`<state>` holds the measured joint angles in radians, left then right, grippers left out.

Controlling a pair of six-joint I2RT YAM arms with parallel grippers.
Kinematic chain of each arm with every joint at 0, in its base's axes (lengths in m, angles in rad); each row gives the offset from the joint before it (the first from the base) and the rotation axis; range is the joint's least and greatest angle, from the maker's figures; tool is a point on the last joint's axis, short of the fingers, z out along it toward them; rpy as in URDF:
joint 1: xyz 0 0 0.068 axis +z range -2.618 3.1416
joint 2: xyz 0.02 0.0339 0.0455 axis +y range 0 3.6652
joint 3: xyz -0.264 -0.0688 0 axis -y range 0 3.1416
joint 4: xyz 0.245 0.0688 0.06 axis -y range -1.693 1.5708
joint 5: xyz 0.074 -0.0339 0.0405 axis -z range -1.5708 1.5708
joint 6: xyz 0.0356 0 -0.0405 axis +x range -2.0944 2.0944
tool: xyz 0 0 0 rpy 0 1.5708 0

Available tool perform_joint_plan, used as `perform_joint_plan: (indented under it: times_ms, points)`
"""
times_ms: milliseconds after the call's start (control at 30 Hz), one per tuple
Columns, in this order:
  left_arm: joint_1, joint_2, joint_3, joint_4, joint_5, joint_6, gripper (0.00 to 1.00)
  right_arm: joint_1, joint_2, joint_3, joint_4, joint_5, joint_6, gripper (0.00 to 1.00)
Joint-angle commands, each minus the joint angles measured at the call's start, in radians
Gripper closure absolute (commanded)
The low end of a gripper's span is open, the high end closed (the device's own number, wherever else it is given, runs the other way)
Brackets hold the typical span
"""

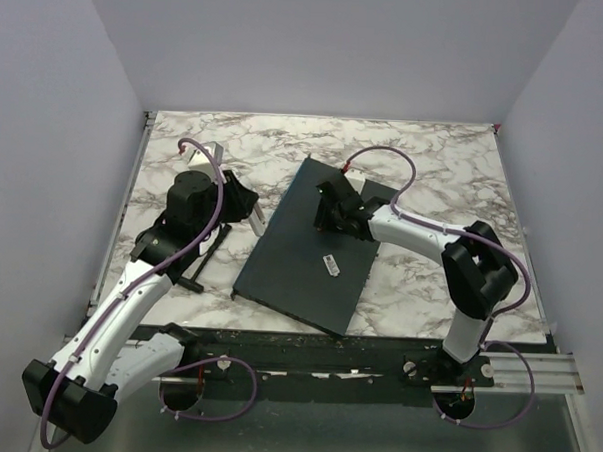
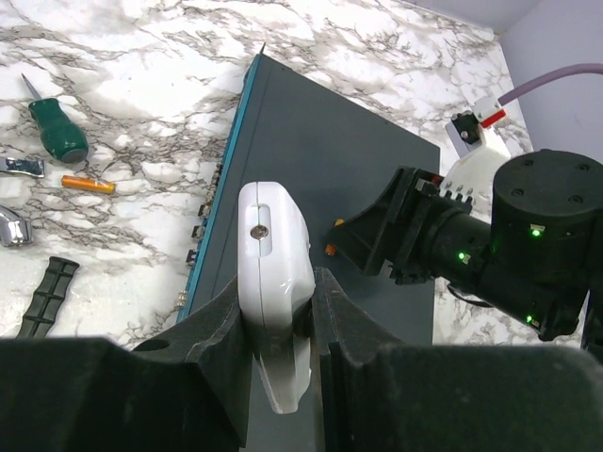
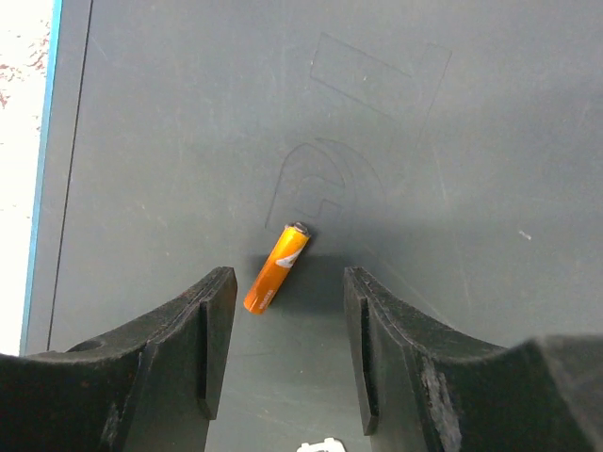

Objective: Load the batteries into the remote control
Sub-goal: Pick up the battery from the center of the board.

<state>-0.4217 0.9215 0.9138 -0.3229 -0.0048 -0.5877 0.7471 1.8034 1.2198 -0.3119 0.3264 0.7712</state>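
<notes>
The white remote control point(image 2: 273, 273) stands on edge between my left gripper's point(image 2: 283, 315) fingers, which are shut on it, a screw showing on its upper side. From above, the remote control point(image 1: 255, 221) hangs at the left edge of the dark grey slab point(image 1: 299, 276). One orange battery point(image 3: 276, 268) lies on the slab between the jaws of my open right gripper point(image 3: 290, 287), nearer the left finger and touching neither. The right gripper point(image 1: 329, 213) is low over the slab's far part. Another battery point(image 2: 88, 185) lies on the marble to the left.
A green-handled screwdriver point(image 2: 58, 132), small metal pieces point(image 2: 19, 168) and a black ribbed tool point(image 2: 47, 297) lie on the marble left of the slab. A small white piece point(image 1: 330, 264) rests on the slab nearer me. Walls close in the table on three sides.
</notes>
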Motion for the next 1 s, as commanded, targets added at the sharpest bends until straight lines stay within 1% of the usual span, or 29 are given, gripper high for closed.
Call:
perform_joint_plan:
  times_ms: [0,167,300,400,533,633,800,967]
  points:
    - [0.011,-0.036,-0.01,0.034,0.032,0.005,1.0,0.013,0.059,0.081,-0.097,0.09,0.021,0.45]
    - [0.015,-0.053,-0.019,0.041,0.031,0.008,1.0,0.052,0.148,0.197,-0.177,0.147,-0.017,0.54]
    - [0.019,-0.064,-0.025,0.041,0.029,0.009,1.0,0.094,0.195,0.254,-0.255,0.212,-0.019,0.55]
    - [0.021,-0.07,-0.027,0.042,0.031,0.009,1.0,0.113,0.205,0.248,-0.282,0.227,-0.016,0.56]
    - [0.022,-0.071,-0.027,0.043,0.035,0.009,1.0,0.125,0.189,0.214,-0.291,0.226,-0.005,0.59]
    - [0.023,-0.068,-0.029,0.045,0.036,0.008,1.0,0.127,0.174,0.185,-0.28,0.225,-0.004,0.63]
    - [0.026,-0.056,-0.027,0.05,0.044,0.006,1.0,0.126,0.169,0.172,-0.273,0.238,-0.013,0.74]
    - [0.029,-0.049,-0.027,0.05,0.055,0.002,1.0,0.126,0.147,0.149,-0.264,0.235,-0.018,0.79]
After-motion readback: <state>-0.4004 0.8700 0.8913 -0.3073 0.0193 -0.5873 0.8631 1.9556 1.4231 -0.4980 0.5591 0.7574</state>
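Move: The battery lies on the board just under the open right fingertips, about 1 cm ahead of the right hand, 1 cm left of it and 1 cm below. From that hand the white cover lies some 8 cm back, 1 cm to the right; a loose battery on the marble sits about 21 cm left and 5 cm farther out. From the left hand, the board battery is roughly 6 cm ahead, 17 cm to the right and 21 cm below. Shift the right gripper about 2 cm left over the battery, swinging some 1.5 cm forward on the way and drawing back again, and sink about half a centimetre. Meanwhile roll it some 15 degrees so its left side dips, and close the half-open fingers to pinch the battery's near half from both sides. ##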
